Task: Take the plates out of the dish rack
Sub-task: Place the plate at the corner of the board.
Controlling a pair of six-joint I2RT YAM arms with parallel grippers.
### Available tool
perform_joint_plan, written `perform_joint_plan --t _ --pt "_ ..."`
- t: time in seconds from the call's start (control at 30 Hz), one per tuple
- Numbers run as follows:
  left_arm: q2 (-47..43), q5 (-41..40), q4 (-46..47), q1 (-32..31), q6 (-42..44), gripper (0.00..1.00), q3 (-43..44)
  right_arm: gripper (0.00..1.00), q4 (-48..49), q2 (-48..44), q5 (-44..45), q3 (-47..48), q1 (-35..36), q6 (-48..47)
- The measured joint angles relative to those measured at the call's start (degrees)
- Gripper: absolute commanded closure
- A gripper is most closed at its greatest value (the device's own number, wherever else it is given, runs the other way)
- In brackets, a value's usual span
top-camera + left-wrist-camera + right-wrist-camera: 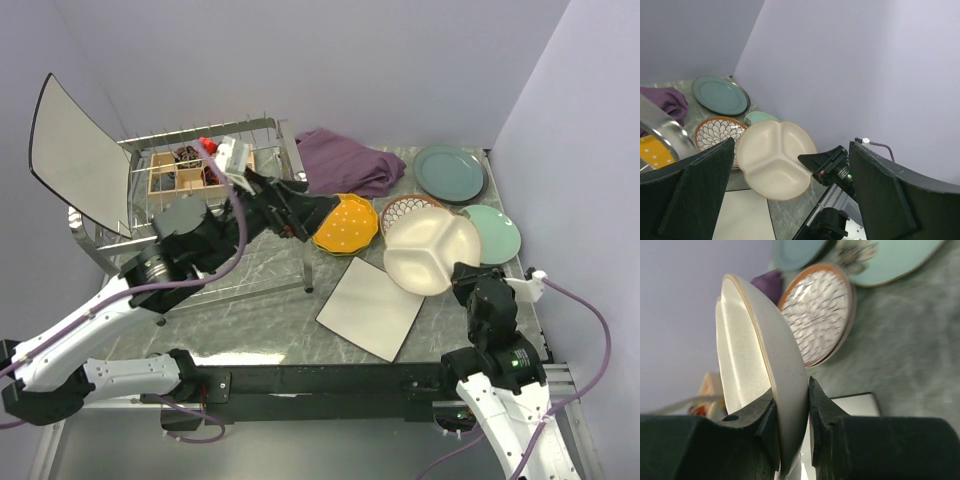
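Note:
My right gripper [792, 425] is shut on the rim of a round cream divided plate [750, 355], pinched between both fingers and held tilted over the right side of the table [432, 250]. My left gripper [308, 215] stands wide open with nothing between its fingers [700, 195], just left of the orange dotted plate [347, 225]. The silver wire dish rack [200, 250] is at the left, with a large white square plate [75, 150] leaning at its far left end. Another white square plate [370, 307] lies flat on the table.
A brown-patterned plate [405, 208], a teal plate [450, 172] and a light green plate [495, 232] lie at the back right. A purple cloth [345, 160] is bunched behind the orange plate. A small wooden box [185, 170] sits in the rack.

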Motion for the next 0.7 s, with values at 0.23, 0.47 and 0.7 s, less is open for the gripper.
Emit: perform_joint_plan --t 0.23,0.47,0.7 --pt "-3.9 -0.6 0.1 0.0 0.4 0.01 -4.3 1.00 -14.1 2.2 13.5 6.0 0.0 3.5" --pt "-4.2 -1.2 -1.0 0.0 1.4 0.01 -8.3 1.00 -28.2 -1.3 21.6 6.7 0.0 11.2" --pt "-7.6 -1.1 0.2 0.0 1.2 0.01 -12.7 1.00 -38.1 -1.1 21.9 6.4 0.0 19.3"
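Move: The right hand holds the cream divided plate by its rim. The bare spot at the board's near right corner lies roughly 8 cm to its right, about level fore-and-aft, and some 17 cm below. At board height, the green plate is about 21 cm ahead and 8 cm right, the flower plate 23 cm ahead and 9 cm left, and the white square plate 20 cm left, 1 cm ahead. From the left hand, the spot is around 41 cm right, 2 cm ahead and 45 cm down. Keeping its pinch on the rim, the right hand draws back and to its right by about 9 cm each way, sinking roughly 5 cm, while the wrist swings some 30 degrees clockwise and the fingers tip further down, bringing the cream divided plate away from the flower plate and over the bare near right corner. The empty left hand, its jaws staying wide open, sinks about 6 cm beside the rack. ##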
